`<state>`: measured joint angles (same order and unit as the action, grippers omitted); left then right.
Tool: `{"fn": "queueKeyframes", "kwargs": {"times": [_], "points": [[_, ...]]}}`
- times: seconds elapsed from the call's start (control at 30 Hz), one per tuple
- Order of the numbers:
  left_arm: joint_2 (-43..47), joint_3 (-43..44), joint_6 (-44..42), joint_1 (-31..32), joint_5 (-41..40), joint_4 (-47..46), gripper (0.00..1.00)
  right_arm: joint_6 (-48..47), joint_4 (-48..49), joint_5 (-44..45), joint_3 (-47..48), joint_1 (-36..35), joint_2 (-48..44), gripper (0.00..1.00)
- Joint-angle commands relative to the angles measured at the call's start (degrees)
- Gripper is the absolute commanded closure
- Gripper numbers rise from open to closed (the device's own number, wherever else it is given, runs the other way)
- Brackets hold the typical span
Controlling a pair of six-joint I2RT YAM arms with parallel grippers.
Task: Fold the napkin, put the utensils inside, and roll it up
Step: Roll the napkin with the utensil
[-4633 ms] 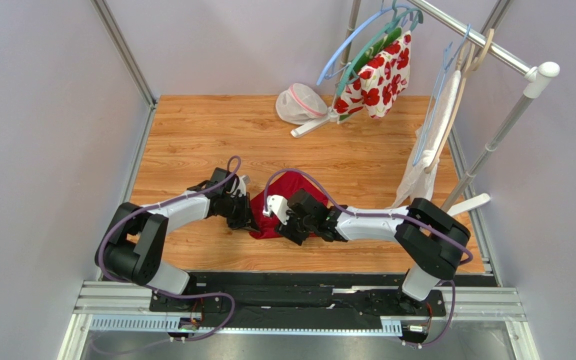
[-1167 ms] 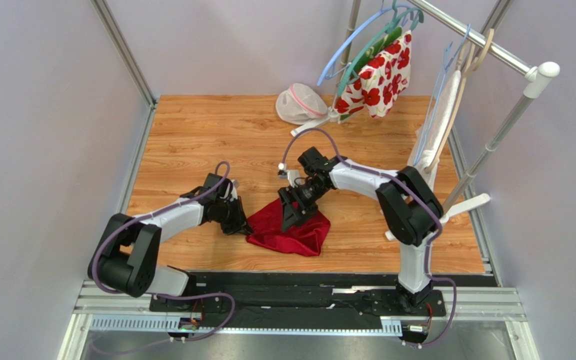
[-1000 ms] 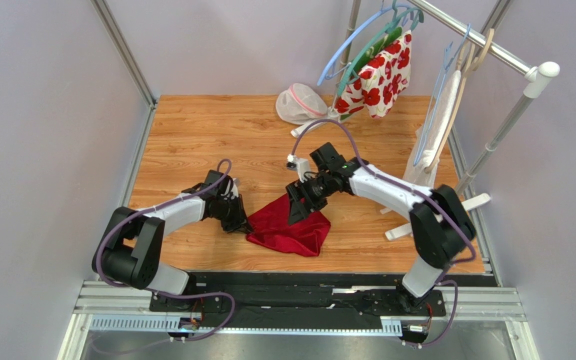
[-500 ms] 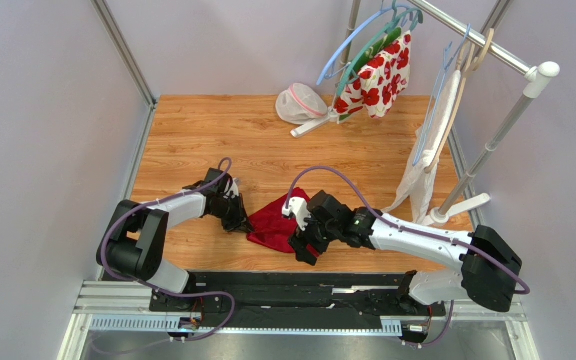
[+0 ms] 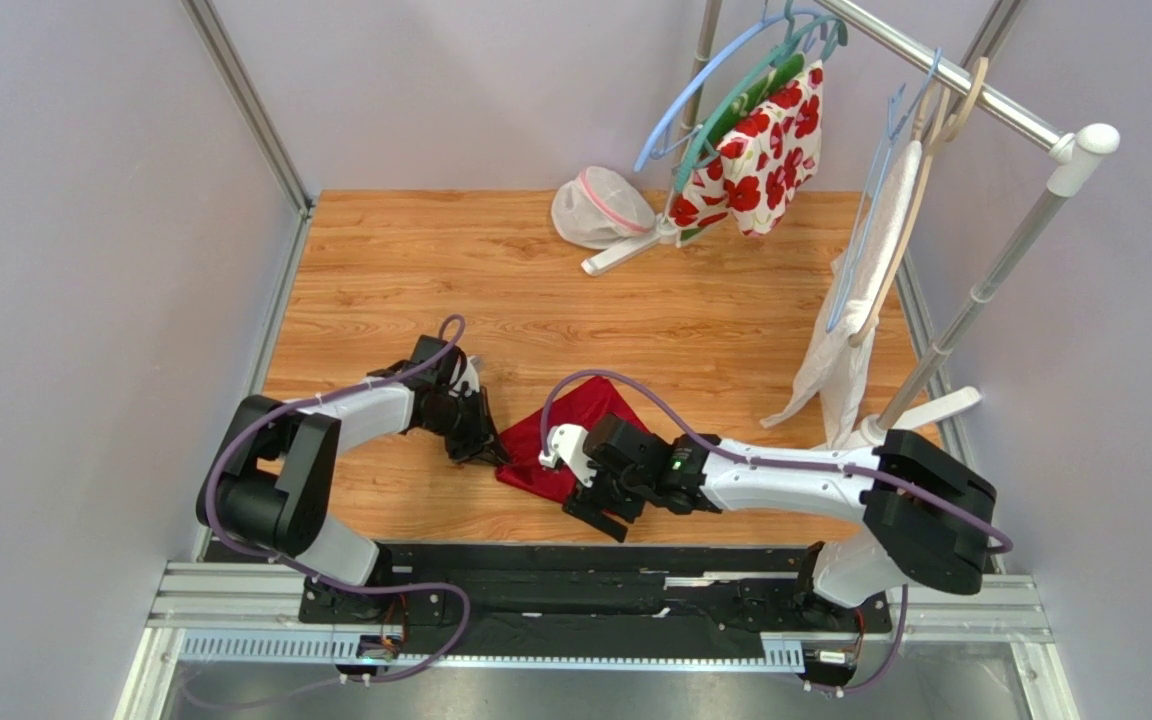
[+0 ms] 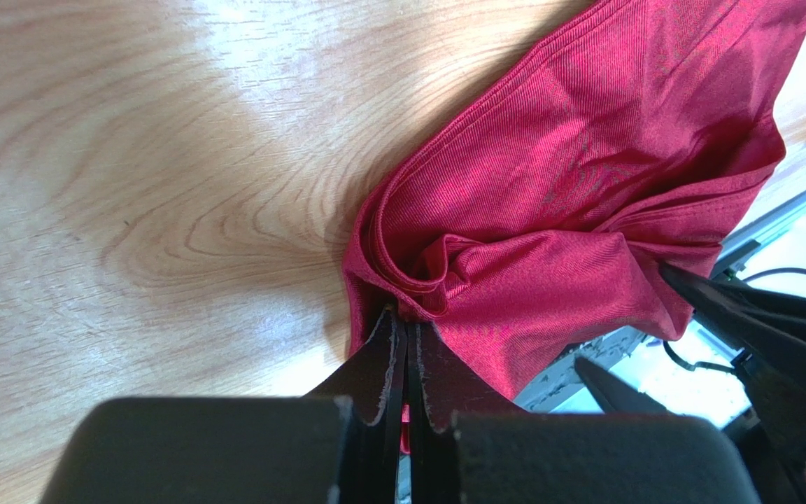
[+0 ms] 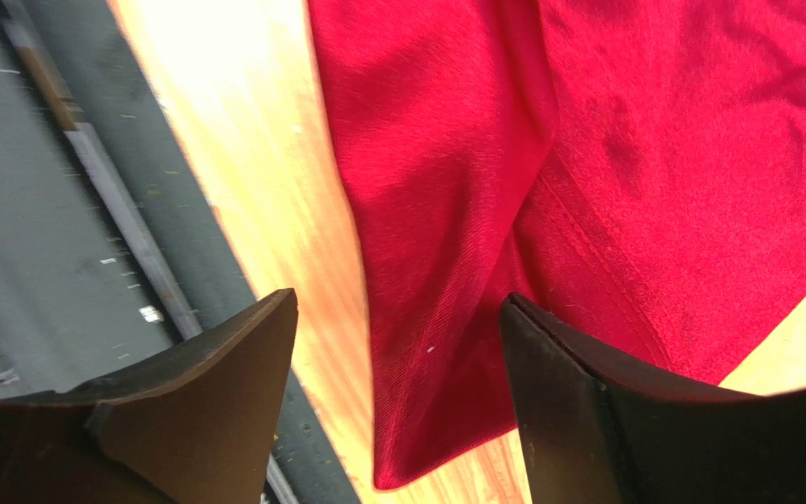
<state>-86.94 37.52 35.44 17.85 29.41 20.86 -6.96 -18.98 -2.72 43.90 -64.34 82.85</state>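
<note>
The dark red napkin (image 5: 597, 408) lies bunched on the wooden table near its front edge. My left gripper (image 5: 489, 447) is shut on the napkin's left corner, and in the left wrist view folds of the napkin (image 6: 586, 189) gather at the closed tips of the left gripper (image 6: 405, 331). My right gripper (image 5: 591, 507) hovers open over the napkin's near corner. In the right wrist view the napkin (image 7: 638, 158) hangs between the spread fingers (image 7: 218, 368) of the right gripper (image 7: 397, 315), untouched by either one. The utensils are out of view.
A clothes rack stands at the back right with a red-flowered cloth (image 5: 755, 143), a white towel (image 5: 868, 285) and hangers. A white mesh bag (image 5: 597, 207) lies at the table's far edge. The rack's foot (image 5: 935, 408) and the black front rail (image 5: 612, 563) border the work area.
My right arm has moved toward the napkin's near edge, its gripper now open wider. The left gripper has kept its hold in place.
</note>
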Motion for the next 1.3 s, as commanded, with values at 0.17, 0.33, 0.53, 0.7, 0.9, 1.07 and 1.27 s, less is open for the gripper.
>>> {"fn": "queueKeyframes", "kwargs": {"times": [0.17, 0.33, 0.53, 0.7, 0.9, 1.07, 1.27], "points": [[-1.0, 0.5, -1.9, -0.2, -1.6, 0.8, 1.00, 1.2, -1.6, 3.6, 5.7, 0.4, 9.5, 0.50], [-0.2, 0.6, -2.0, -0.3, -1.9, 0.8, 1.00, 2.7, -5.4, -4.2, 8.4, 2.5, 12.4, 0.73], [1.9, 1.6, -2.4, -1.1, -2.4, 1.5, 1.00, 2.5, -10.7, -16.2, 12.3, 7.6, 16.5, 0.90], [3.6, 4.7, -3.0, -2.2, -2.9, 2.9, 0.89, 0.5, -13.0, -30.8, 14.5, 14.0, 21.5, 0.92], [6.6, 9.5, -5.1, -3.8, -9.5, 6.8, 0.54, -1.6, -15.8, -41.4, 18.4, 19.3, 29.4, 0.94], [11.3, 10.2, -5.9, -4.0, -15.7, 8.1, 0.49, -1.7, -16.2, -50.6, 21.5, 24.3, 35.9, 0.97], [16.4, 6.1, -5.6, -3.9, -12.8, 6.0, 0.48, -2.3, -18.1, -57.1, 25.1, 29.6, 42.1, 0.98]]}}
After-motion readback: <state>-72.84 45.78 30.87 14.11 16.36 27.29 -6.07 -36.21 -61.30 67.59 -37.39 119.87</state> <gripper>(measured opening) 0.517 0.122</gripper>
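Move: The napkin's near edge is the right hand's aim, about 2 cm ahead of that hand, 1 cm to its left and 3 cm below. The napkin's middle lies some 8 cm ahead of the same hand and 4 cm to its left. The table's front edge is roughly 3 cm straight back. The left hand's shut fingers already hold the napkin's left end right at their tips. That near edge is about 5 cm back from the left hand and 11 cm to its right. The napkin's near edge is pinched as the right hand sinks about 2 cm, eases forward and shuts. Keeping its grip, the right hand turns some 60 degrees so its fingertips swing back towards the base, and shifts slightly left. The left hand first stays holding the left end, then opens and leaves forward and up, about 11 cm in all, drifting left. ##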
